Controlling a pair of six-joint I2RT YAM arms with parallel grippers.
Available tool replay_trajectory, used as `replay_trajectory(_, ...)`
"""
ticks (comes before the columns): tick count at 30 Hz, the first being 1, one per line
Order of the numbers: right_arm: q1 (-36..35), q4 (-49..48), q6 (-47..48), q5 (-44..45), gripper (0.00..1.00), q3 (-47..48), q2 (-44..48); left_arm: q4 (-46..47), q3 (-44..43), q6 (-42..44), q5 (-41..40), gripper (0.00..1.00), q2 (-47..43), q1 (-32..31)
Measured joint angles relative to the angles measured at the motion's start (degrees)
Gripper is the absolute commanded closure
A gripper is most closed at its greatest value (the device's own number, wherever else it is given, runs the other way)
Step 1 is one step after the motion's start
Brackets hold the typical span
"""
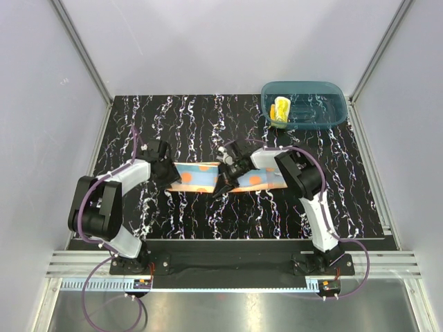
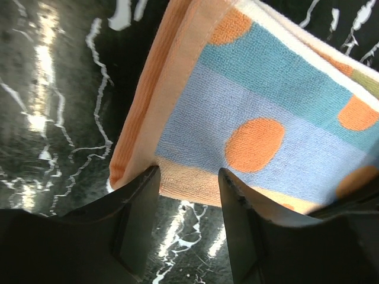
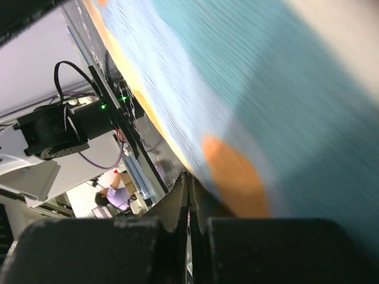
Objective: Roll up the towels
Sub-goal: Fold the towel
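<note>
The dotted towel point(image 1: 197, 177) lies folded along the middle of the table, pale blue and teal with orange dots and an orange border. My left gripper point(image 1: 169, 173) is at its left end. In the left wrist view that gripper point(image 2: 188, 176) is open, its fingertips point(image 2: 148, 177) straddling the towel's point(image 2: 260, 106) near edge, with the towel's edge between them. My right gripper point(image 1: 225, 180) is over the towel's middle. Up close it point(image 3: 189, 177) is shut, nothing showing between its jaws, and the towel point(image 3: 249, 100) runs right past its tips. The yellow towel point(image 1: 280, 111) sits in the tub.
A teal translucent tub point(image 1: 331, 112) stands at the back right corner of the black marbled table point(image 1: 208, 124). Grey walls and metal frame rails enclose the table on three sides.
</note>
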State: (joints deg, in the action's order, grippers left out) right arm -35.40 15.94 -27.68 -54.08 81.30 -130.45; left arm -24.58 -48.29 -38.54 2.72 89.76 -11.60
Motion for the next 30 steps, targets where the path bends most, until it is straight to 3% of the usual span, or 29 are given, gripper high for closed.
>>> replay_trajectory(8, 8.4, -0.4, 2.6, 0.0, 1.0, -11.9, 7.2, -1.0, -0.3, 0.4, -2.1, 0.51, 0.1, 1.2)
replay_trajectory(14, 12.3, 3.9, 3.7, 6.6, 1.0, -18.5, 14.2, -1.6, -0.8, 0.6, -3.0, 0.51, 0.4, 2.1)
replay_trajectory(22, 19.4, 11.4, 3.2, 15.7, 1.0, -21.2, 19.8, -2.1, -0.9, 0.6, -4.1, 0.51, 0.4, 2.8)
replay_trajectory(30, 29.3, 13.8, 1.9, 15.8, 1.0, -23.0, 20.9, -2.3, -0.9, 0.6, -4.4, 0.51, 0.3, 3.0)
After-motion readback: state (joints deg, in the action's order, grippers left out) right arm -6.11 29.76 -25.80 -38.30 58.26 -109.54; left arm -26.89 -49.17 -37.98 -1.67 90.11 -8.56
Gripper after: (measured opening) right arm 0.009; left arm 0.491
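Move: The right gripper, shut and pointing left at table level, is at the towel's near edge, a little left of its middle; the towel's right end lies about 28 cm to the right and 7 cm ahead. The blue basket stands some 35 cm ahead and 35 cm to the right. The towel's near left corner lies under the left gripper, roughly 2 cm left and 2 cm back of it; the right end is some 47 cm to that gripper's right and 5 cm ahead. Sweep the shut right gripper about 22 cm to the right at table level, skimming along the towel's near border towards its right end, edging slightly forward late on while the wrist turns clockwise some 30 degrees. Meanwhile keep the half-open left fingertips pressed down on the near left corner and drag it about 3 cm left. ##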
